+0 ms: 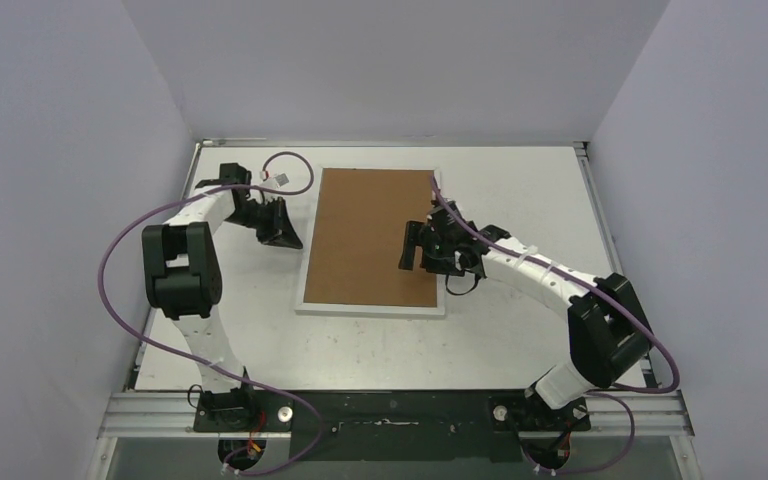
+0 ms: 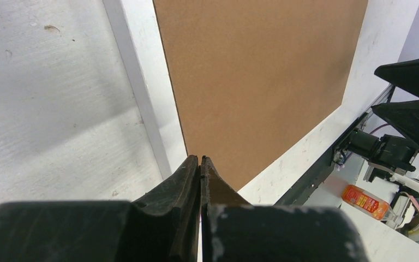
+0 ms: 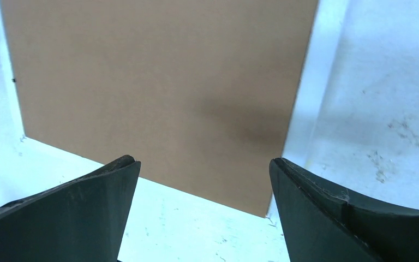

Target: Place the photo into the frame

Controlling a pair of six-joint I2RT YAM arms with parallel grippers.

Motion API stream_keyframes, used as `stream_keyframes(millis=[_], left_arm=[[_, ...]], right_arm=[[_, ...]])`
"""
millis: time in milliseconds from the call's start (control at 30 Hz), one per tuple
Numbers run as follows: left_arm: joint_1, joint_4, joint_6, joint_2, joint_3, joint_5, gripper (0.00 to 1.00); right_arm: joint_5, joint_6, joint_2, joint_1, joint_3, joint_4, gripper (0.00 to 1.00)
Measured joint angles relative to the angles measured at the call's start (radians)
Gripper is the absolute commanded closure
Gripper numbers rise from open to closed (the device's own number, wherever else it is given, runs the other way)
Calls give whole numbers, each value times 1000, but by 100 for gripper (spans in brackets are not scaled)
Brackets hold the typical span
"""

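The frame (image 1: 370,309) lies flat in the middle of the table, its white rim around a brown board (image 1: 370,235) that faces up. The photo is out of view. My left gripper (image 1: 285,235) is shut and empty, just off the frame's left edge; in the left wrist view its tips (image 2: 201,159) meet over the white rim (image 2: 153,98) beside the board (image 2: 256,71). My right gripper (image 1: 407,248) hovers over the board's right part. It stands open (image 3: 204,164) with nothing between its fingers, above the board (image 3: 158,82) and rim (image 3: 305,109).
Pale walls close in the table on three sides. A dark rail (image 1: 390,410) with both arm bases runs along the near edge. Purple cables (image 1: 120,250) loop off the arms. An orange-labelled item (image 2: 364,201) lies beyond the table edge.
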Motion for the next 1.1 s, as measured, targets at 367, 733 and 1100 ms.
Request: stream_keyframes(millis=[367,733,1100], left_arm=[[0,50,-22,38,-29,-25,100],[0,110,-29,50,-56,-66,100],[-3,148,-47,80,-78,-99,100]], right_arm=[[-30,29,-24,-32,-107,27,7],[-82,53,-5,-50,-145,89,9],[-93,69,1,-58,-153,108,9]])
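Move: The left hand, closed, has the nearest stretch of the frame's left bar about 2 cm to its right, level with it and some 6 cm below; the middle of the brown board lies about 16 cm to the right and 2 cm farther out. From the open right hand, the nearest stretch of the right bar is level, some 3 cm right and 9 cm below. The near right corner lies 9 cm back and 3 cm right, the board's middle about 11 cm ahead and 13 cm left. Down goes the left hand, fingers shut, sinking about 5.5 cm and easing 1 cm left so that its tips end low beside the left bar's outer face. The right hand meanwhile drops nearly 4 cm with a short early shift back and right, over the board's edge and the right bar near the front corner, then hovers there, wide open and tilted a few degrees. ##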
